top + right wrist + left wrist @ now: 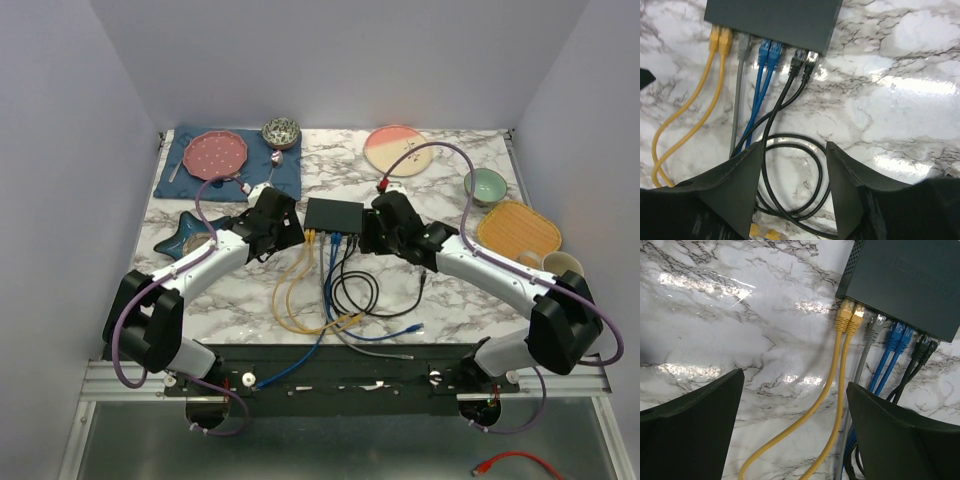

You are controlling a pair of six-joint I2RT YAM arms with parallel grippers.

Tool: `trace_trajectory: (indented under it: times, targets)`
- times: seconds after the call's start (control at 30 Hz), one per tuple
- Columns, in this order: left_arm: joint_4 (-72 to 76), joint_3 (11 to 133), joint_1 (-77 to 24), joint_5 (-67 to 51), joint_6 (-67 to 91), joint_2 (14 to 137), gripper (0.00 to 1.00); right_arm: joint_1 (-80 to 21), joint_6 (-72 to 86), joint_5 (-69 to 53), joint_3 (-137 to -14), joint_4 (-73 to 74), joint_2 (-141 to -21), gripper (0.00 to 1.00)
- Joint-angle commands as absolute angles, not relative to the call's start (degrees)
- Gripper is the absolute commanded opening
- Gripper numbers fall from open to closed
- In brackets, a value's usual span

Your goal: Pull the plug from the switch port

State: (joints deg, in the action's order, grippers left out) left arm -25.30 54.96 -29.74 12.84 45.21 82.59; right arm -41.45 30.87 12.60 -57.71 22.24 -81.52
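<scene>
The switch [334, 214] is a flat black box at the table's middle; it also shows in the left wrist view [905, 282] and the right wrist view [775, 17]. Along its near edge sit two yellow plugs [850, 317], a grey plug [873, 327], two blue plugs [898, 335] and two black plugs [803, 60]. My left gripper [290, 232] is open and empty just left of the switch, above the yellow cables [825, 405]. My right gripper [368, 236] is open and empty just right of the switch, above the coiled black cables [805, 170].
Cables spread toward the near edge, with yellow loops [300, 300] and a loose blue end [405, 330]. A pink plate [217, 155] on a blue mat, a patterned bowl [282, 131], a peach plate [398, 150], a green bowl [486, 186], a woven mat [518, 230] and a blue star dish [185, 232] stand around.
</scene>
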Motion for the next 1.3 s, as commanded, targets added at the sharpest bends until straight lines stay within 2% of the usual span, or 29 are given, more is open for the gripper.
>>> trace_trajectory:
  times: [0.0, 0.2, 0.3, 0.47, 0.63, 0.7, 1.0, 1.27]
  targets:
    - [-17.52, 53.18, -29.01, 6.97, 48.34, 83.58, 0.96, -38.51, 28.48, 9.54, -59.5, 18.47, -83.05, 0.52]
    - [-3.02, 47.56, -27.07, -1.3, 53.17, 83.23, 0.95, -34.11, 31.55, -9.11, -65.82, 10.46, -93.06, 0.26]
    - [-0.27, 46.58, -26.37, -3.25, 54.58, 83.67, 0.95, -33.32, 31.99, -13.43, -71.27, 10.02, -98.95, 0.01]
    - [4.73, 45.09, -25.23, -5.44, 55.37, 85.34, 0.92, -30.77, 36.9, -21.87, -75.06, 5.47, -105.99, 0.01]
    - [17.38, 38.33, -22.59, -7.99, 59.84, 86.4, 0.89, -28.83, 41.13, -32.25, -76.37, -1.13, -112.83, 0.01]
    - [24.65, 34.92, -20.93, -10.44, 62.39, 87.53, 0.85, -28.83, 42.1, -34.88, -77.51, -2.81, -114.25, 0.01]
    - [38.03, 32.26, -18.46, -15.73, 68.54, 96.05, 0.75, -28.74, 44.29, -37.35, -82.26, -4.75, -121.11, 0.01]
    - [41.22, 34.01, -17.31, -17.93, 69.96, 100.55, 0.69, -28.65, 46.49, -37.71, -84.29, -4.75, -125.59, 0.01]
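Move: Beyond the left hand, the yellow plugs in the switch's left-end ports lie about 7 cm ahead, 6 cm right and 8 cm down; the grey plug sits some 3 cm right of them and the switch's middle 5 cm farther out and 6 cm right of them. From the right hand the switch's middle is about 14 cm ahead, 9 cm left and 11 cm down, the yellow plugs 9 cm ahead and 15 cm left, the black plugs 9 cm ahead and 5 cm left. Closing its empty fingers fully on the way, the right hand sweeps about 13 cm left and 11 cm forward, then sinks a few centimetres over the switch's left part, its fingers swinging to point left. Meanwhile the left hand eases forward, down and right towards the yellow plugs, about 8 cm in all, rolling some 40 degrees, left side down, and partly narrowing its open fingers without gripping yet. ##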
